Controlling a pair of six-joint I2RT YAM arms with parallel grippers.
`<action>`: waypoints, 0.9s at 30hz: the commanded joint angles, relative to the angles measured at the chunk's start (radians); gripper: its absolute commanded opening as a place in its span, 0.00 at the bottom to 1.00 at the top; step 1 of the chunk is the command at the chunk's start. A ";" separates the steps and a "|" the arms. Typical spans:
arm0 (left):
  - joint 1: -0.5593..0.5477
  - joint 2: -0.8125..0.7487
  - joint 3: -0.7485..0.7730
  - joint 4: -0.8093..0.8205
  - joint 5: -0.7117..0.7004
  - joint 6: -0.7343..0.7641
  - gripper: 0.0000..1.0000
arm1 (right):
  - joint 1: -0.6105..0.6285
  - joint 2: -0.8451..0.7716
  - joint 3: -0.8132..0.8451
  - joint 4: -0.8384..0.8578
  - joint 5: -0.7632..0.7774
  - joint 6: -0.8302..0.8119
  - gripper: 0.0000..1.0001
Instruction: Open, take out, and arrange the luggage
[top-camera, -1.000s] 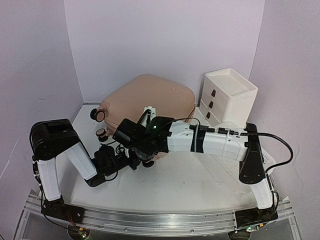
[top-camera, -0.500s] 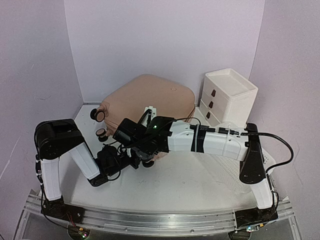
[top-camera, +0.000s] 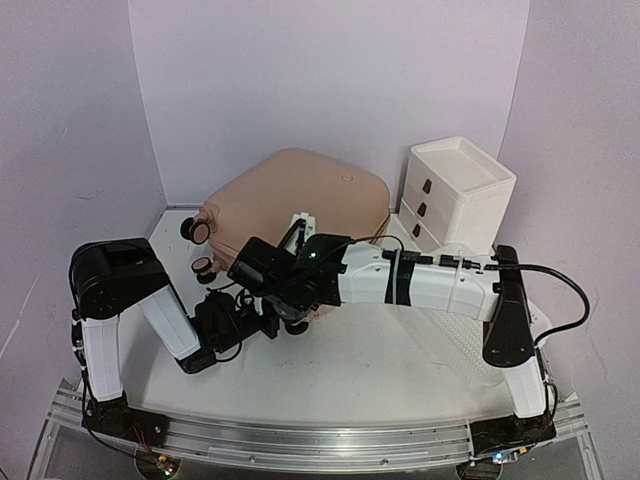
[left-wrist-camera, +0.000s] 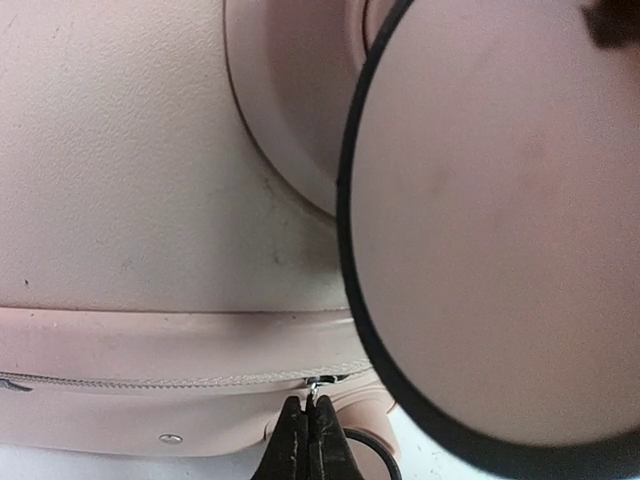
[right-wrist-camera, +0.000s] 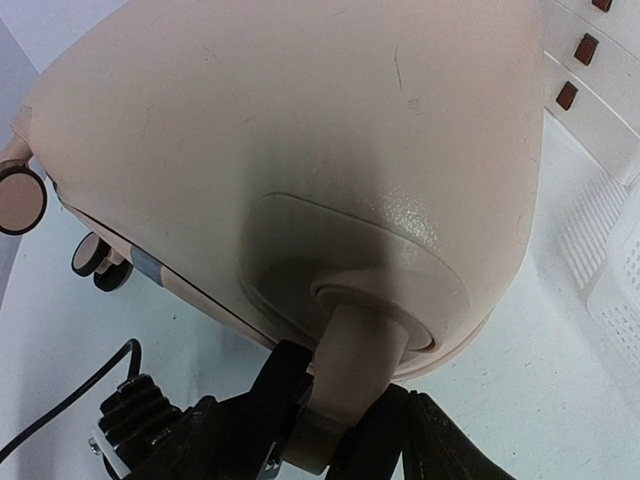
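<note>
The pale-pink luggage (top-camera: 300, 190) lies flat and closed on the table. In the left wrist view its shell (left-wrist-camera: 130, 180) fills the frame, with the zipper line (left-wrist-camera: 150, 381) running along the near edge. My left gripper (left-wrist-camera: 309, 405) is shut on the small metal zipper pull (left-wrist-camera: 316, 393), just below a big pink caster wheel (left-wrist-camera: 500, 230). My right gripper (right-wrist-camera: 345, 400) is clamped around the stem of another caster wheel (right-wrist-camera: 355, 350) at the luggage's near corner (right-wrist-camera: 300, 120). From above, both grippers meet at that front edge (top-camera: 275, 315).
A white drawer unit with brown handles (top-camera: 455, 190) stands to the right of the luggage. A white perforated basket (right-wrist-camera: 610, 250) lies at the right, beneath the right arm. Lilac walls close in the back and both sides.
The left arm's upper joint has shifted slightly right and its gripper has closed at the luggage's front edge. The right arm has barely moved.
</note>
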 joint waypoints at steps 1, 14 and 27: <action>0.001 -0.057 -0.007 0.051 -0.033 0.032 0.00 | 0.012 -0.067 -0.032 -0.007 -0.040 -0.049 0.31; 0.002 -0.071 -0.038 0.043 -0.041 0.064 0.00 | 0.011 -0.088 -0.058 -0.001 -0.025 -0.061 0.20; 0.002 0.005 0.034 0.032 0.074 0.061 0.28 | 0.011 -0.092 -0.067 0.010 -0.031 -0.062 0.20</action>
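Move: The zipper pull is already between the left fingers. From the left hand, the suitcase's lower wheel is about 5 cm right, level fore and aft and 4 cm lower; the suitcase's middle lies some 20 cm ahead, 3 cm right and 5 cm higher. The right hand already holds the upper wheel bracket between its fingers; the pull lies about 3 cm left, 2 cm back and 8 cm below that hand. Left hand edges left, then opens a quarter, releasing the zipper pull and drifting right 1 cm; right keeps holding. ##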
